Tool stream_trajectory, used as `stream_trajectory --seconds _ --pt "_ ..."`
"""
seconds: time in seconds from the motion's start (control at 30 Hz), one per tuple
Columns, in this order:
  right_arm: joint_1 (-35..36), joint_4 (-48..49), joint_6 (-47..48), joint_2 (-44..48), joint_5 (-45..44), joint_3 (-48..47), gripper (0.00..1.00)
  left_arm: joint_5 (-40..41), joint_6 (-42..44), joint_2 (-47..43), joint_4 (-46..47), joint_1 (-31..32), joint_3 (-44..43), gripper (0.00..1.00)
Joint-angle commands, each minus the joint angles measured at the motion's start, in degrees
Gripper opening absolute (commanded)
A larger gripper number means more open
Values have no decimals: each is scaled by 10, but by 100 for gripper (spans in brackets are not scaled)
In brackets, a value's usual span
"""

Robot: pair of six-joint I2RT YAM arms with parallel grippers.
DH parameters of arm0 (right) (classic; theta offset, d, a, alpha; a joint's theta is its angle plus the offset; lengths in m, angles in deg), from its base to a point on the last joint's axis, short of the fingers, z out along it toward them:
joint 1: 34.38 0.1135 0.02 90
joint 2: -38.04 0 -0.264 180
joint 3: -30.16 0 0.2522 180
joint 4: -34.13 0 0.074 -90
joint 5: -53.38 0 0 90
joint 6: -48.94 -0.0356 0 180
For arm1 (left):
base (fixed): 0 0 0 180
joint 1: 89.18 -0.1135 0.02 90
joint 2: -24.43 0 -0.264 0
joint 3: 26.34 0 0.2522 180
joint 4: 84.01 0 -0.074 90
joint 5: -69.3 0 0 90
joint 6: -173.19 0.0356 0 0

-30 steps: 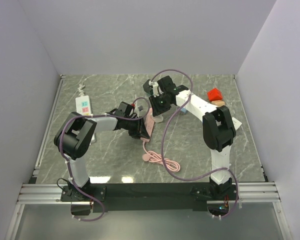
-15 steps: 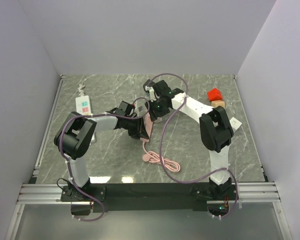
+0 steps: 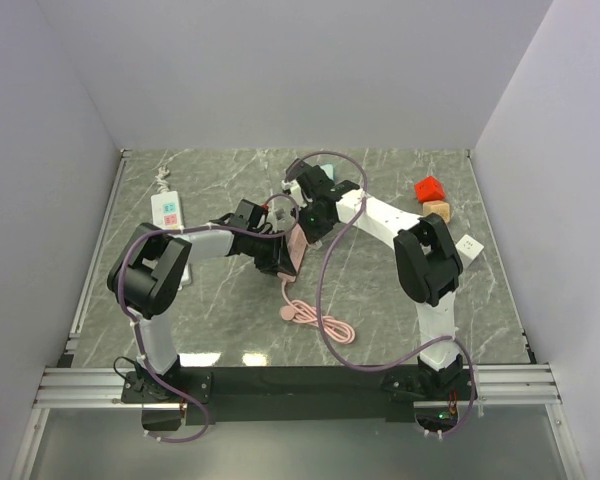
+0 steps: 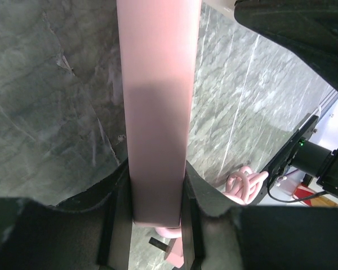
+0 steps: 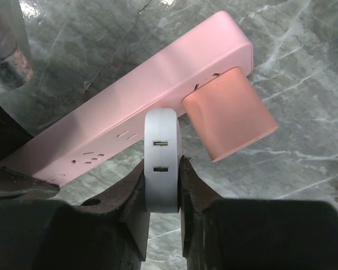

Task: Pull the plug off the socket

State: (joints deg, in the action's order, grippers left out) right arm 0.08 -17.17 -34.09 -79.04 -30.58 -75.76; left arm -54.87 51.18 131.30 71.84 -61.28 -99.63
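Note:
The socket is a long pink power strip (image 5: 118, 112) lying on the marble table (image 3: 296, 243). A white rounded plug (image 5: 162, 135) stands out of its face, next to a salmon-pink block plug (image 5: 228, 121). My right gripper (image 5: 162, 171) is shut on the white plug, one finger on each flat side. In the top view the right gripper (image 3: 306, 208) sits over the strip's far end. My left gripper (image 4: 156, 194) is shut on the strip (image 4: 158, 101) across its width near the cable end, and shows in the top view (image 3: 277, 255) too.
The strip's pink cable (image 3: 315, 322) coils on the table toward the near edge. A white power strip (image 3: 168, 210) lies at the far left. A red block (image 3: 429, 188), a tan block (image 3: 436, 210) and a small white piece (image 3: 469, 246) sit at the right.
The right arm has moved only slightly over the pink strip, and its jaws have closed on the white plug. The left gripper has kept its hold on the strip.

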Motion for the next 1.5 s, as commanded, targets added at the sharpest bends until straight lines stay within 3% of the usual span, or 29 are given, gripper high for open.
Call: stream_trajectory --seconds 0.0,0.8,1.03,1.47 --pt "-11 -37 -76 32 6 7 0 -12 -7 5 -30 -10 -2 1" --pt "-41 -162 -76 119 13 -19 0 39 56 26 -95 -62 12 1" --pt "-43 -156 -40 172 5 2 0 39 70 37 -104 -67 10 1" --pt "-51 -157 30 208 137 22 0 31 76 45 -116 -67 -1 1"
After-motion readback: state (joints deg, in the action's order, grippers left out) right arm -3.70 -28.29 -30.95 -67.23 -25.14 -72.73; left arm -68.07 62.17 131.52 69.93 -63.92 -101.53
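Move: The right hand already pinches the white plug, with the pink socket's middle about 3 cm back and 4 cm to its left, and the peach plug on that socket some 4 cm ahead, 1 cm left and 1 cm lower. A loose blue plug lies roughly 5 cm ahead, 11 cm right and 5 cm below. The left hand already clamps the socket's near, cable end; from it the white plug is some 8 cm ahead, 7 cm right and slightly higher. Keeping its pinch on the white plug, the right hand draws back and to the right, about 4 cm each way, tipping its fingers back towards the base by a few degrees and then partly undoing that, and in the last half second it climbs, ending some 5 cm higher. The left hand keeps its grip on the socket's cable end against this pull, turning about 10 degrees clockwise and, late on, rising some 2 cm. ##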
